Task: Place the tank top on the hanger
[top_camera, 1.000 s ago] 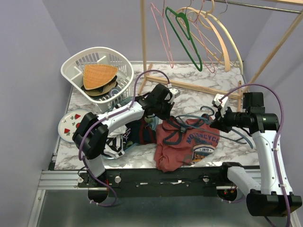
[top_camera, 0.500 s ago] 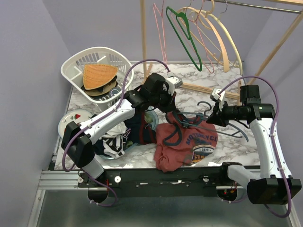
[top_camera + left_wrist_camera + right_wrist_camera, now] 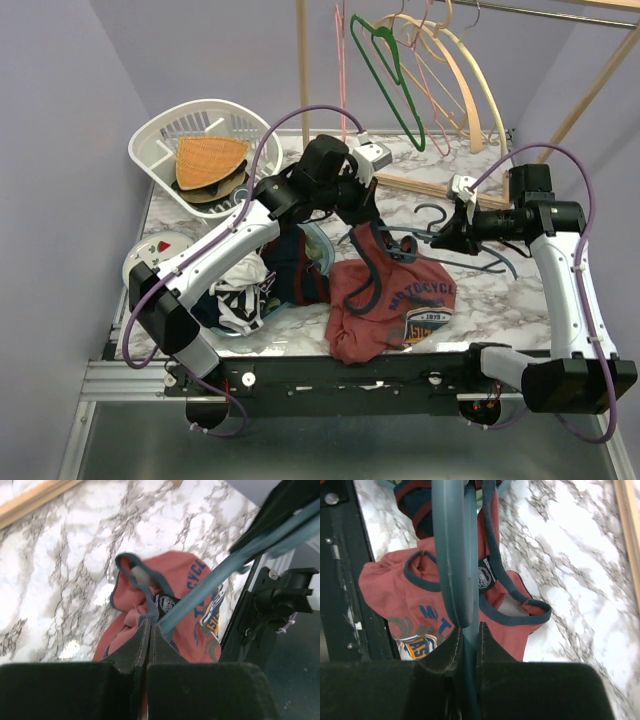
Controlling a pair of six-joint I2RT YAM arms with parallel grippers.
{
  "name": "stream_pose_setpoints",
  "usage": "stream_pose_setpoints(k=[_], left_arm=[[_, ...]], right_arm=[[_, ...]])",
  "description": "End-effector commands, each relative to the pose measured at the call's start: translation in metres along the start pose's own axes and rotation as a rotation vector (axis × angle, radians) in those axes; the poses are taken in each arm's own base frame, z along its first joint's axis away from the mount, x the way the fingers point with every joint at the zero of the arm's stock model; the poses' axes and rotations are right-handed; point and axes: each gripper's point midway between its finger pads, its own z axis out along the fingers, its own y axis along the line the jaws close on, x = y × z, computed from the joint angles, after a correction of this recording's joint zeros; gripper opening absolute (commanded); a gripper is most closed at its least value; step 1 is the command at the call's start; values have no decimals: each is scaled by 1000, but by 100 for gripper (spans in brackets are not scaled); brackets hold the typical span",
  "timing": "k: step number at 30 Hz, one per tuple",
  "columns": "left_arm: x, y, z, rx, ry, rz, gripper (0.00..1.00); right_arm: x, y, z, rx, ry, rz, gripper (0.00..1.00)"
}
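The maroon tank top (image 3: 392,300) lies crumpled at the table's front centre, with one navy-trimmed strap pulled up off it. My left gripper (image 3: 371,220) is shut on that strap, and in the left wrist view its jaws (image 3: 150,626) pinch the navy trim of the tank top (image 3: 181,572). The slate-blue hanger (image 3: 408,238) hangs over the shirt, its arm reaching through the raised strap. My right gripper (image 3: 441,232) is shut on the hanger near the hook. In the right wrist view the hanger (image 3: 452,545) runs out from the gripper (image 3: 469,630) above the tank top (image 3: 385,587).
A white basket (image 3: 160,150) holding a woven hat stands at the back left, with a strawberry plate (image 3: 148,265) in front of it. A striped garment (image 3: 240,298) and a navy one (image 3: 300,270) lie under the left arm. A wooden rack (image 3: 303,90) at the back carries a green hanger (image 3: 392,80) and cream hangers (image 3: 480,80).
My left gripper has risen and moved toward the back right, lifting the strap off the table. The right gripper has raised the hanger and shifted it slightly left.
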Motion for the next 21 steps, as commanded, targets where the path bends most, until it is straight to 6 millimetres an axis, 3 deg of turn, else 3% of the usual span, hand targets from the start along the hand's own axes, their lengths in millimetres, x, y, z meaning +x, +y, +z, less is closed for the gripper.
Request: stream_pose_setpoints(k=[1,5,11,12,13,15,16,21], left_arm=[[-31,-33,-19,93,-61,43,2],[-32,-48,-24,135,-66,55,2],[-18,-50,-27,139,-52,65,9],[-16,-49,-28,136,-50,73,15],[-13,-49,-33,133,-51,79,30],[-12,-43,-38,94,-62,118,48],[-11,-43,-47,84,-77,141,63],[-14,-28,-80,-36,-174,354,88]], right_arm=[[-17,5,6,-91,-101,-4,1],[-28,0,6,-89,-145,-32,1],[-36,-4,10,-84,-210,-69,1],[-35,-3,11,-86,-218,-64,1],[-36,-5,12,-84,-226,-78,1],[-32,-3,14,-86,-230,-70,1],[-32,-3,15,-86,-236,-78,1],[-21,2,21,-107,-247,-98,1]])
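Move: Just behind and below the raised left fingers, which still pinch the tank top's strap, lies the left end of the blue hanger: about 4 cm back, 2 cm right and 4 cm down. The tank top's body is some 12 cm back, 5 cm right and 18 cm below, the laundry tub roughly 22 cm left, 2 cm back and 15 cm lower. For the right hand, gripping the hanger, the strap is about 12 cm left and 2 cm ahead, at nearly its height. Lifting the strap some 3 cm and drawing it back over the hanger's end, the left hand keeps going back, then opens wide and lets go as it edges left, about 4.5 cm back in all. The right hand keeps its grip on the hanger, feeding its end about 2 cm left towards the strap with a tilt of some 10 degrees that raises the hand's left side. ##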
